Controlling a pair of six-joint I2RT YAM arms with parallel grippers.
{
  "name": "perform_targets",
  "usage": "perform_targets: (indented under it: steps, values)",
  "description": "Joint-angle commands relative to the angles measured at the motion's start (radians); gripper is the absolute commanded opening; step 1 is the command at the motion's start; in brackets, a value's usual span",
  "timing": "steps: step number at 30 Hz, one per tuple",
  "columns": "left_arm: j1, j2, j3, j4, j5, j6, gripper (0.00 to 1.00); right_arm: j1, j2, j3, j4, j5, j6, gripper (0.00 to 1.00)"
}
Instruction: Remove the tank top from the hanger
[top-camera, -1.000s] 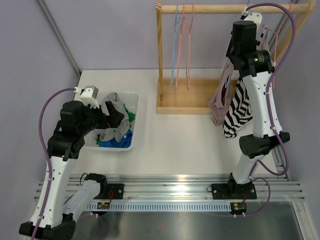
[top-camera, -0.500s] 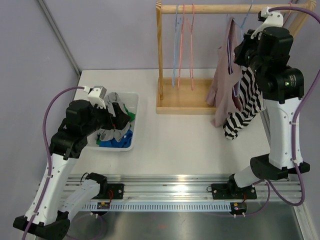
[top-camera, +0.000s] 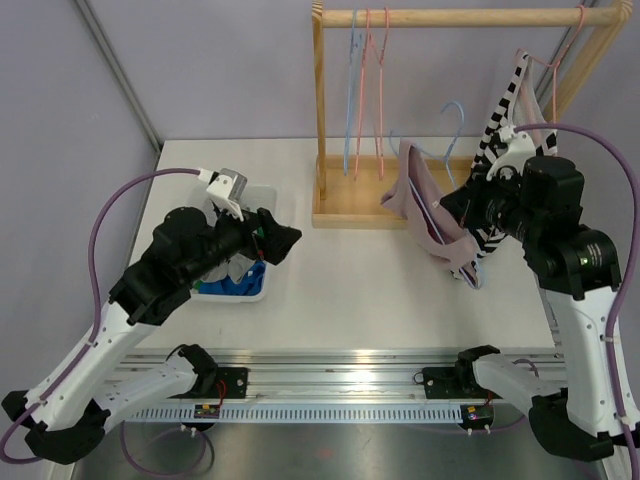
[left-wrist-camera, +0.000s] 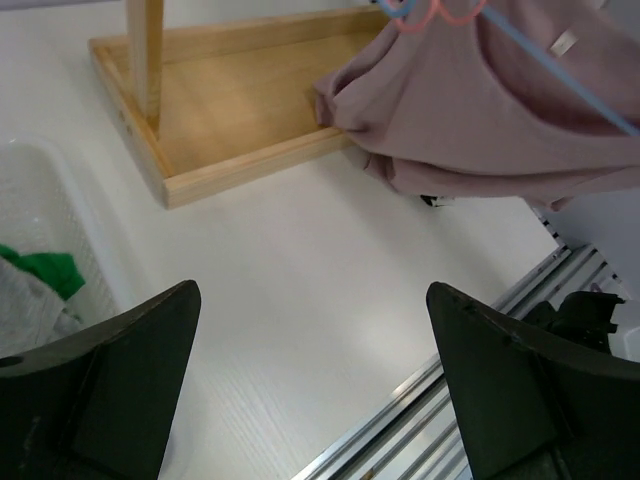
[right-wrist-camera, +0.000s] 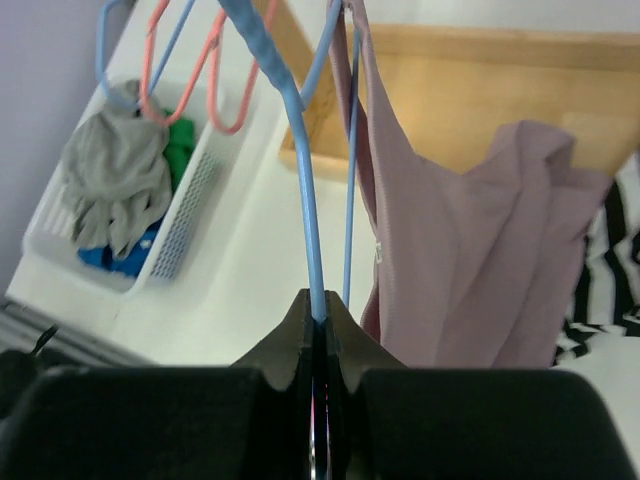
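A mauve tank top (top-camera: 425, 205) hangs on a light-blue wire hanger (top-camera: 452, 115). The hanger is off the rail and is held well above the table, beside the rack. My right gripper (top-camera: 458, 203) is shut on the hanger's wire (right-wrist-camera: 305, 190), and the tank top (right-wrist-camera: 470, 260) drapes just to the right of its jaws (right-wrist-camera: 318, 305). My left gripper (top-camera: 285, 240) is open and holds nothing over bare table (left-wrist-camera: 312, 295). The tank top (left-wrist-camera: 500, 110) is ahead of it, up and to the right.
The wooden rack (top-camera: 450, 17) stands at the back with spare pink and blue hangers (top-camera: 365, 90). A black-and-white striped garment (top-camera: 505, 110) hangs by my right arm. A white basket (top-camera: 262, 200) of clothes sits at the left, under my left arm.
My right arm has carried the hanger and tank top off the rail, down and to the left. My left arm swung right, from over the basket toward the table's middle.
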Motion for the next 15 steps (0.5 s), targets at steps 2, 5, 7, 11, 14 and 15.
perform_targets:
  steps: [2, 5, 7, 11, 14, 15]
  values:
    - [-0.127, -0.016, -0.047, 0.239, -0.15, 0.005, 0.99, -0.002, -0.13, -0.17, 0.031, -0.277, 0.029, 0.0]
    - [-0.201, -0.007, -0.084, 0.321, -0.205, 0.025, 0.99, -0.003, -0.21, -0.271, 0.003, -0.392, 0.026, 0.0]
    - [-0.254, 0.0, -0.102, 0.368, -0.231, 0.04, 0.99, -0.003, -0.262, -0.342, -0.029, -0.451, 0.018, 0.0]
    - [-0.334, 0.062, -0.134, 0.425, -0.326, 0.052, 0.99, -0.003, -0.351, -0.453, -0.003, -0.619, 0.041, 0.0]
    - [-0.38, 0.109, -0.138, 0.448, -0.356, 0.051, 0.98, -0.003, -0.399, -0.514, 0.054, -0.702, 0.086, 0.0]
    - [-0.391, 0.138, -0.136, 0.453, -0.362, 0.049, 0.97, -0.003, -0.413, -0.523, 0.074, -0.715, 0.107, 0.0]
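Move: The pink tank top hangs on its blue hanger just beyond the right hand, which holds the hanger; its middle is about 7 cm ahead and 10 cm below. The striped top is roughly 22 cm ahead and 14 cm right of that hand, and the wooden tray some 20 cm ahead, 5 cm left, far below. From the empty left hand the tank top is about 12 cm ahead, 29 cm right and slightly lower. The pink tank top, still on the hanger pinched in the right fingers, is drawn back about 13 cm, down some 10 cm and a little left, away from the rack towards the left hand, while the right wrist swings counter-clockwise and tips down. The left hand, wide open and touching nothing, travels about 8 cm right to meet it, its fingers tilting slightly up. ##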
